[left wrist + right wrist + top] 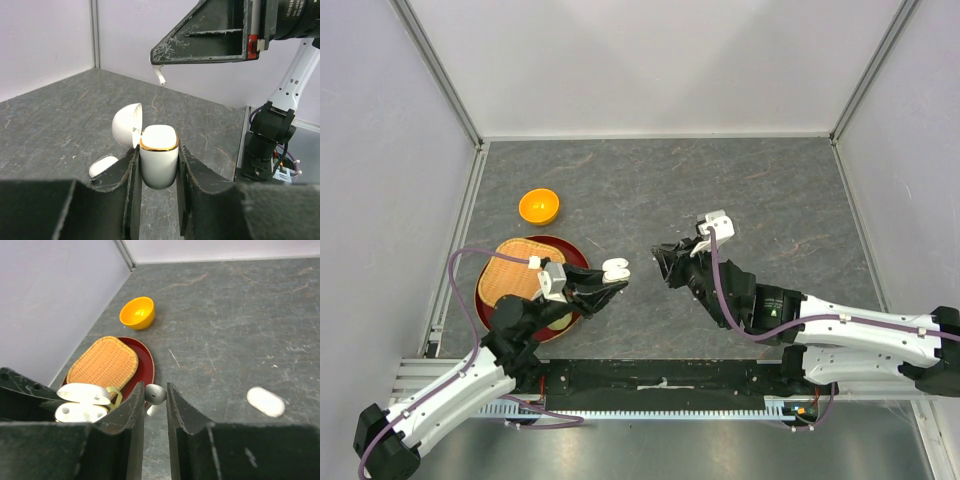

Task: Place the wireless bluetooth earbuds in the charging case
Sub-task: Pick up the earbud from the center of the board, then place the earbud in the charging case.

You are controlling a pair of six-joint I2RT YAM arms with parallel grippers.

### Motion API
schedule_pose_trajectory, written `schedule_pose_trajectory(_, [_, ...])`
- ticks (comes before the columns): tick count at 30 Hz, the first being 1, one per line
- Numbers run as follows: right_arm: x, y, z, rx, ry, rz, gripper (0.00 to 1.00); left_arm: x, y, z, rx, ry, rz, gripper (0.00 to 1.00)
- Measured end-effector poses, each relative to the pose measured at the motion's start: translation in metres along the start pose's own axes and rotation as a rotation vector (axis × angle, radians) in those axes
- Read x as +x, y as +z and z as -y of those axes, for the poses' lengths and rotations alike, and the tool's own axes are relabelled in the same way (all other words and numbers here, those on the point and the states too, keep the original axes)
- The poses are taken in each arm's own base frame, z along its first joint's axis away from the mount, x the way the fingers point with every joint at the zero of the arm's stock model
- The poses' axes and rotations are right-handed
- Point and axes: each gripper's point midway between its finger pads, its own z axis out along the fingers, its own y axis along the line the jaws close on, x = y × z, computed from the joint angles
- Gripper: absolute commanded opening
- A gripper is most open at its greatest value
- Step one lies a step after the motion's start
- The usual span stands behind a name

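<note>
My left gripper (158,151) is shut on a white charging case (159,157) with a gold rim, held upright above the table. Its round lid (127,125) stands open to the left. In the top view the case (616,267) sits at the tip of the left gripper (613,286). My right gripper (155,389) is shut on a white earbud (156,394), stem pointing down. From the left wrist that earbud's stem (161,76) hangs under the right fingers, above and behind the case. From above, the right gripper (666,260) is a short way right of the case.
An orange bowl (539,206) stands at the back left. A red plate (575,247) carrying a woven tray (518,272) lies under the left arm. A small white oval object (265,401) lies on the grey table, seen also beside the left fingers (102,166).
</note>
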Motion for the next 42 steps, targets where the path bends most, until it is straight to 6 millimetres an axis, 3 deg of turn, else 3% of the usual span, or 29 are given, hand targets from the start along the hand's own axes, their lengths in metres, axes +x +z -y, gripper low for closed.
schedule_pose_trajectory(10, [-0.003,-0.005,-0.038,-0.138,-0.045,0.011,0.0,-0.001,0.003,0.003,0.021,-0.001,-0.009,0.02])
schedule_pose_trajectory(22, [0.013,-0.011,-0.062,-0.204,-0.129,-0.005,0.0,0.001,0.004,0.006,0.04,-0.003,-0.018,0.02])
schedule_pose_trajectory(42, [0.018,-0.01,-0.065,-0.14,-0.224,0.023,0.0,-0.006,0.004,0.013,0.077,0.007,-0.001,0.02])
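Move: The right hand already holds an earbud; the open charging case it is carrying it to lies about 7 cm to its left, 4 cm back and some 3 cm below. On the board, roughly 25 cm below, the loose earbud lies about 10 cm left and level, the red plate 30 cm left and level, the yellow bowl 30 cm left and 20 cm ahead. The left hand keeps the case in its fingertips, its middle about 1 cm right of and above the hand point. Keeping its pinch on the earbud, the right hand carries it left and back towards the open charging case, roughly 7 cm in all, rising a couple of centimetres and sinking about one again, then almost stops with the stem pointing down close to the case body. On the way the wrist swings counter-clockwise about 10 degrees and eases partly back while the fingers tip up about 10 degrees and the hand rolls left side down, and the left hand keeps the case nearly still with its grip unchanged. ##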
